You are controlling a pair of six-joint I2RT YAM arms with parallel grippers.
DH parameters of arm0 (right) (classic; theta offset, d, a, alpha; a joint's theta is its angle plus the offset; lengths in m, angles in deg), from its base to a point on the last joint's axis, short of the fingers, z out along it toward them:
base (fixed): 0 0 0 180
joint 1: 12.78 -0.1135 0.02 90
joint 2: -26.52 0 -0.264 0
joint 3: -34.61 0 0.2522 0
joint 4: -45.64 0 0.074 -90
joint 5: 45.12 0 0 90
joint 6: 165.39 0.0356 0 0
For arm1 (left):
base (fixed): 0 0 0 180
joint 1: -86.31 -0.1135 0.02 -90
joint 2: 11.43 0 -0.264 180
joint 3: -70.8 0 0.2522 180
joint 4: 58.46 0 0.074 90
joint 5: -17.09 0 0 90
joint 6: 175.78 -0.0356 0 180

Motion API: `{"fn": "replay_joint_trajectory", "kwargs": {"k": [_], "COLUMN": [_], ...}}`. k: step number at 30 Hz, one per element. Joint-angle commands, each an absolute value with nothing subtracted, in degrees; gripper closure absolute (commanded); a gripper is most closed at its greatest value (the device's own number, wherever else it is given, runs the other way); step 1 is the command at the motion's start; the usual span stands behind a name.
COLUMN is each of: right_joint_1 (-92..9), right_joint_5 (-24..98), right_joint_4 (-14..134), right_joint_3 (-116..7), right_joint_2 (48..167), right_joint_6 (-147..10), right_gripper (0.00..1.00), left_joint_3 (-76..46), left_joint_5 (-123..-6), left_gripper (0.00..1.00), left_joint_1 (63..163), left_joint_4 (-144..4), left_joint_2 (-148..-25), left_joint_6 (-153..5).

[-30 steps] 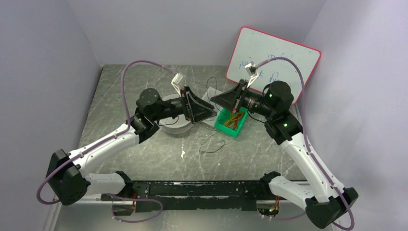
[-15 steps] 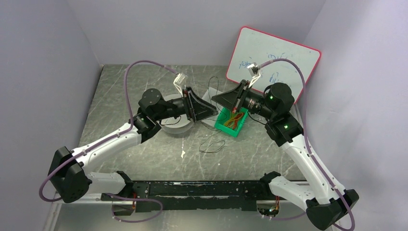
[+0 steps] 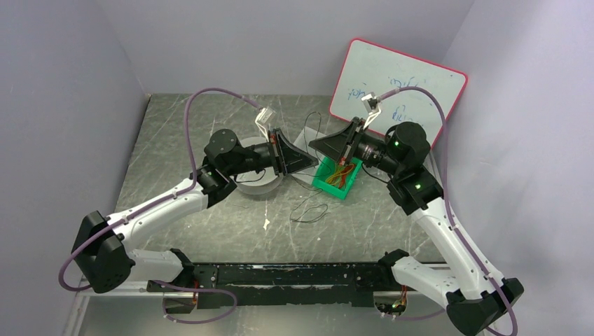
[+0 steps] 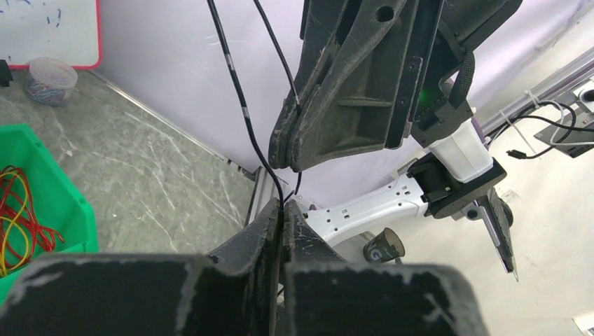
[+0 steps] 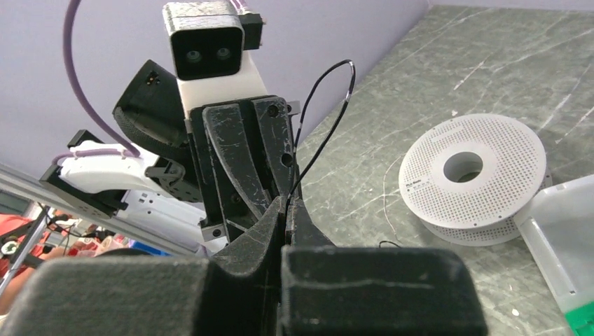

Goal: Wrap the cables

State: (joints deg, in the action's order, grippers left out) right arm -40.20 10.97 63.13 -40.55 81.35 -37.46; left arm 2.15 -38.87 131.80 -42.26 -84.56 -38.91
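A thin black cable (image 3: 313, 124) runs between my two grippers and loops up above them. My left gripper (image 3: 312, 163) is shut on it; in the left wrist view (image 4: 284, 210) the cable (image 4: 238, 98) rises out of the closed tips. My right gripper (image 3: 313, 145) is also shut on it, tip to tip with the left one. In the right wrist view (image 5: 286, 205) the cable (image 5: 330, 98) arcs up from the tips. Red and yellow cables (image 3: 340, 171) lie in a green bin (image 3: 348, 190). Another black cable (image 3: 310, 212) lies loose on the table.
A white perforated spool (image 3: 256, 185) sits under the left arm and shows in the right wrist view (image 5: 476, 175), beside a clear plastic tray (image 5: 560, 224). A red-framed whiteboard (image 3: 396, 87) leans at the back right. A small clear cup (image 4: 49, 75) stands by it.
The left gripper has shifted slightly right and farther, closing in on the right gripper's tips. Both stay shut on the black cable. The right arm has barely moved.
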Motion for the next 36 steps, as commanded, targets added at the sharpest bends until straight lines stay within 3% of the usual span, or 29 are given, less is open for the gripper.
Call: {"fn": "replay_joint_trajectory", "kwargs": {"k": [1, 10, 18, 27, 36], "right_joint_1": [-40.6, -40.6, -40.6, -40.6, -40.5], "right_joint_5": [13.0, 28.1, 31.0, 14.8, 1.0], "right_joint_4": [65.2, 81.5, 87.5, 81.5, 86.2], "right_joint_3": [-40.5, -46.0, -44.7, -30.6, -23.8], "right_joint_2": [79.9, 79.4, 77.2, 70.9, 68.3], "right_joint_6": [-38.8, -50.9, -63.6, -78.3, -96.9], "right_gripper": [1.00, 1.00, 1.00, 1.00, 1.00], "left_joint_3": [0.2, 3.4, -3.2, -10.3, -16.7], "left_joint_5": [-39.4, -44.8, -46.1, -38.7, -34.8], "left_gripper": [0.93, 0.93, 0.93, 0.93, 0.93], "left_joint_1": [132.3, 132.4, 132.3, 132.3, 132.3], "left_joint_4": [-42.7, -61.1, -82.3, -97.7, -111.8], "left_joint_2": [-82.3, -71.6, -64.1, -60.5, -59.3], "left_joint_6": [-41.7, -49.5, -58.9, -65.2, -71.7]}}
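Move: Both hands already pinch the black cable, fingertips nearly meeting above the table. Its loose coil lies on the table about 7 cm ahead of the left hand, neither left nor right of it, 35 cm below; for the right hand it is some 4 cm ahead, 1 cm right, 38 cm below. From the left hand, the green box is roughly 20 cm ahead and 8 cm right, and the spool about 21 cm ahead and 15 cm left. Leftward and back, about 11 cm and 9 cm, the left hand draws its pinched cable away from the right hand, its fingers tipping down some 25 degrees. The right hand first swings right and slightly forward, then drops quickly towards the loose coil while easing back, 14 cm lower in all, its fingers also tipping down. Both grippers stay shut on the cable. ##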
